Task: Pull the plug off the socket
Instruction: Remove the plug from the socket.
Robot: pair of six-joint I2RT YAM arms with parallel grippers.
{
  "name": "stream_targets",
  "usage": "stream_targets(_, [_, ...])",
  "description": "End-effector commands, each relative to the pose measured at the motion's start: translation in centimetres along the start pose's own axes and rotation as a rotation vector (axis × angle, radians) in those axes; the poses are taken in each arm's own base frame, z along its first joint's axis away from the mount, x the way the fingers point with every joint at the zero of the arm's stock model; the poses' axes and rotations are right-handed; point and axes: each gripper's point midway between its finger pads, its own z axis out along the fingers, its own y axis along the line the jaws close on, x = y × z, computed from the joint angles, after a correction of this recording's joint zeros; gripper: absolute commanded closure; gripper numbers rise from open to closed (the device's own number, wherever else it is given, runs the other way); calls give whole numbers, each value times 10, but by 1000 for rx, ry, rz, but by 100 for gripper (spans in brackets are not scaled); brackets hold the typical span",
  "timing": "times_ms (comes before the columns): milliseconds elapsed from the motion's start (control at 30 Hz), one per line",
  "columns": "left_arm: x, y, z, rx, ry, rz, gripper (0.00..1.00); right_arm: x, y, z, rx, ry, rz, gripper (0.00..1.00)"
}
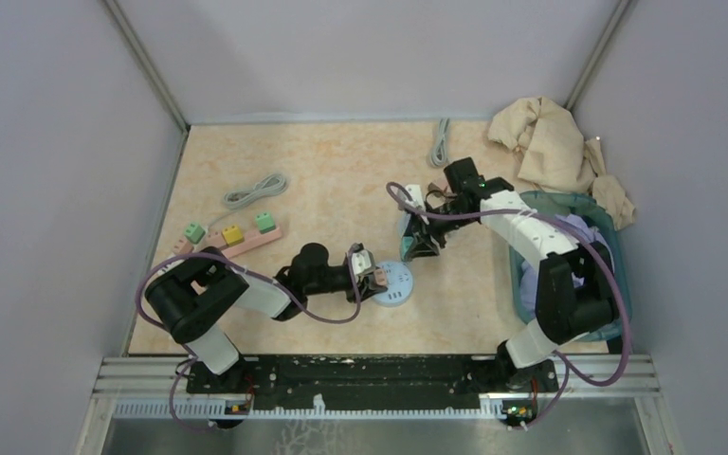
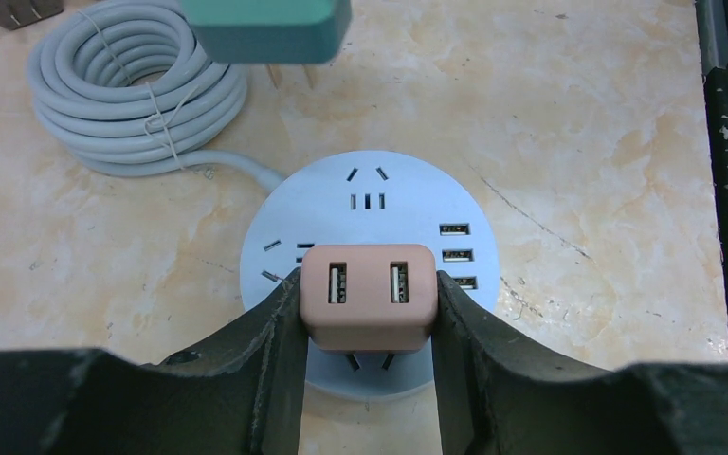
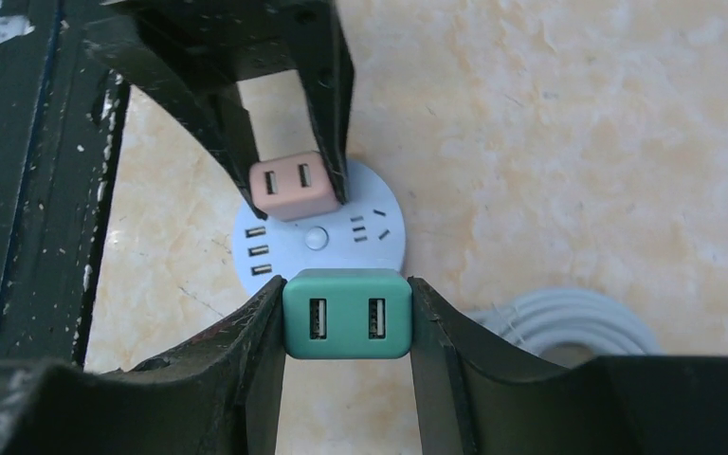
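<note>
A round light-blue socket (image 1: 395, 287) (image 2: 379, 204) (image 3: 365, 237) lies flat on the table. My left gripper (image 1: 370, 272) (image 2: 368, 284) is shut on a pink two-port plug (image 2: 368, 296) (image 3: 289, 187) that stands over the socket's near rim; its pins are hidden, so I cannot tell whether it is seated. My right gripper (image 1: 421, 242) (image 3: 346, 284) is shut on a teal plug (image 3: 346, 313) (image 2: 267, 27), held in the air beside the socket with its two bare pins showing in the left wrist view.
The socket's grey cable (image 2: 133, 85) (image 3: 569, 322) lies coiled beside it. A pink power strip (image 1: 237, 239) with green and yellow plugs sits at the left, near another grey cable (image 1: 256, 190). A beige cloth (image 1: 555, 147) and a teal basket (image 1: 616, 237) are at the right.
</note>
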Motion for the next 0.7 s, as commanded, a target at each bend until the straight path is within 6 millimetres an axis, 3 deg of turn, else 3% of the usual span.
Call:
stream_targets(0, [3, 1, 4, 14, 30, -7, 98, -17, -34, -26, 165, -20, 135, 100])
stream_targets(233, [2, 3, 6, 13, 45, -13, 98, -17, -69, -55, 344, -101, 382, 100])
stream_targets(667, [3, 0, 4, 2, 51, -92, 99, 5, -77, -69, 422, -107, 532, 100])
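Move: The two plugs already pulled lie roughly 23 cm ahead of the right hand, 10 cm to its right and 12 cm below. The grey cable coil is nearer, about 11 cm ahead and 4 cm right; the orange power strip sits some 21 cm ahead and 20 cm right. The round socket is about 3 cm back, 3 cm left and 11 cm below. From the left hand the pulled plugs are about 26 cm ahead and 16 cm right, 5 cm lower. Still pinching the green plug, already clear of the socket, the right hand carries it forward about 7.5 cm and to the right about 4.5 cm, almost level, towards the pulled plugs. On the way it swings some 35 degrees clockwise and tips its forward side down, easing to a stop. The left hand stays put, keeping its grip on the pink plug at the round socket. ##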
